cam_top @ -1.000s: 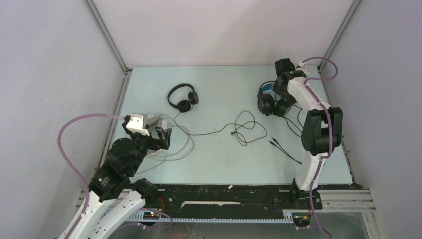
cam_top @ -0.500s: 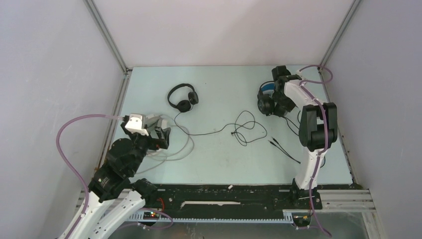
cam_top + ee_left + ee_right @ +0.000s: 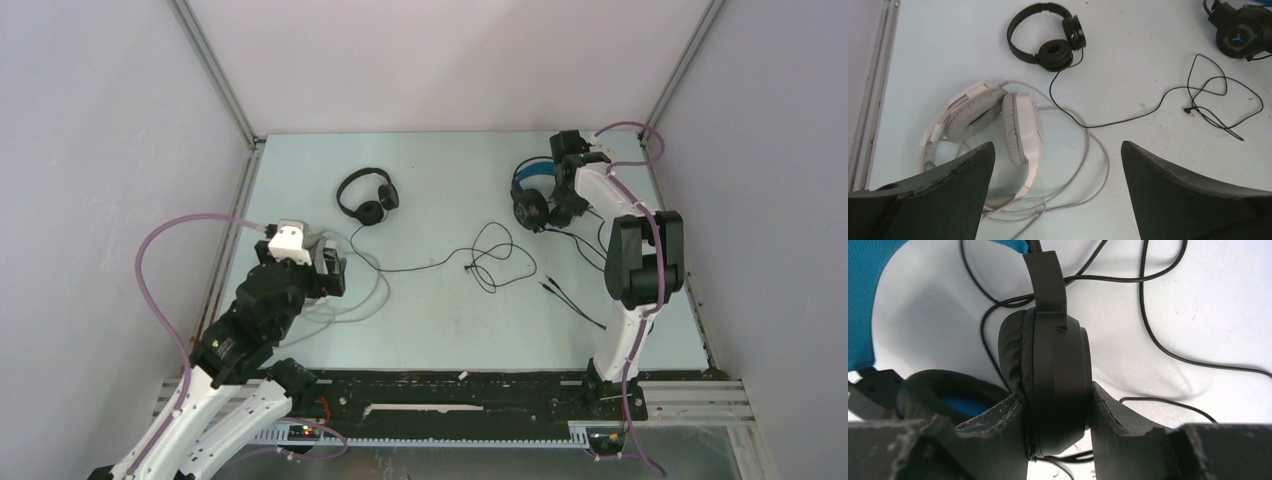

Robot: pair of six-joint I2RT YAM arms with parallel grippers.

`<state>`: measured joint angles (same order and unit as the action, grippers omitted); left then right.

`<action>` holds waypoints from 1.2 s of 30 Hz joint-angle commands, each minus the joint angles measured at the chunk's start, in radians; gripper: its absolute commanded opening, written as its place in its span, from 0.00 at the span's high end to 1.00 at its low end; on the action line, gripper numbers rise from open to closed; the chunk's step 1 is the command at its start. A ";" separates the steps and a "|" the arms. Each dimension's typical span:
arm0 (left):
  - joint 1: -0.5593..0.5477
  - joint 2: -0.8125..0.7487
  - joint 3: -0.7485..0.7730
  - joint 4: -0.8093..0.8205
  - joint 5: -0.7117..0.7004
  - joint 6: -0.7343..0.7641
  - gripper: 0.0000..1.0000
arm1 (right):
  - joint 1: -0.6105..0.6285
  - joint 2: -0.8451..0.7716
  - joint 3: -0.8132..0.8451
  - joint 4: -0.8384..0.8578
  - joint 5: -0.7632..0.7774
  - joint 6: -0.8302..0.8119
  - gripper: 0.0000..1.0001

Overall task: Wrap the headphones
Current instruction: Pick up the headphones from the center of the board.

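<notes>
My right gripper (image 3: pixel 1058 407) is shut on one black ear cup (image 3: pixel 1055 355) of the blue-banded headphones (image 3: pixel 533 192) at the back right of the table; its jaws press both sides of the cup. The blue headband (image 3: pixel 865 300) shows at the left of the right wrist view. The small all-black headphones (image 3: pixel 366 196) lie at the back left. The white headphones (image 3: pixel 998 120) lie on the left with their pale cable (image 3: pixel 1093 165) looped beside them. My left gripper (image 3: pixel 1057 146) hangs open just above them, holding nothing.
A thin black cable (image 3: pixel 495 255) runs in loose loops across the middle of the table, and two plug ends (image 3: pixel 550 287) lie to its right. Metal frame rails (image 3: pixel 235 215) and grey walls close in the table's left, back and right sides.
My right gripper has closed onto the ear cup of the blue-banded headphones, which shifted slightly toward the back. The left arm has edged a little to the right, still open.
</notes>
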<state>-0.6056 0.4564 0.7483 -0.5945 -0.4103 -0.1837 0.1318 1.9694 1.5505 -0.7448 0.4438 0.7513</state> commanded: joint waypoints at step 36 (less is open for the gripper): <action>0.004 0.236 0.306 0.208 0.499 -0.018 0.03 | 0.111 -0.816 -0.483 0.625 -1.172 0.070 0.64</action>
<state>-0.6056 0.6701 1.0122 -0.4568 0.0216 -0.3290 0.2531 1.2087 1.0222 -0.0830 -0.5892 0.7410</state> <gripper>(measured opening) 0.986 0.433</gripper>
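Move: The blue-and-black headset, lying to the right of the board's middle, is already pinched by its right ear cup; its middle is about 4 cm ahead and 5 cm left of the right hand. The board's middle lies some 10 cm back and 27 cm left of that hand, the cable tangle about 11 cm back and 16 cm left. From the left hand the headset is roughly 26 cm ahead, 46 cm right and 18 cm below; the small black headphones are 25 cm ahead and 3 cm right, the white headphones 5 cm ahead and 5 cm left. The headset is carried by its ear cup, still pinched in the right hand: first steeply up, then left and somewhat back over the cable tangle, about 20 cm up and 20 cm left in all, as the wrist turns counter-clockwise and swings the fingers up from pointing down. The left hand, fingers staying wide open, dips slightly, then rises and goes right about 10 cm each towards the headset, turning clockwise some 20 degrees. ##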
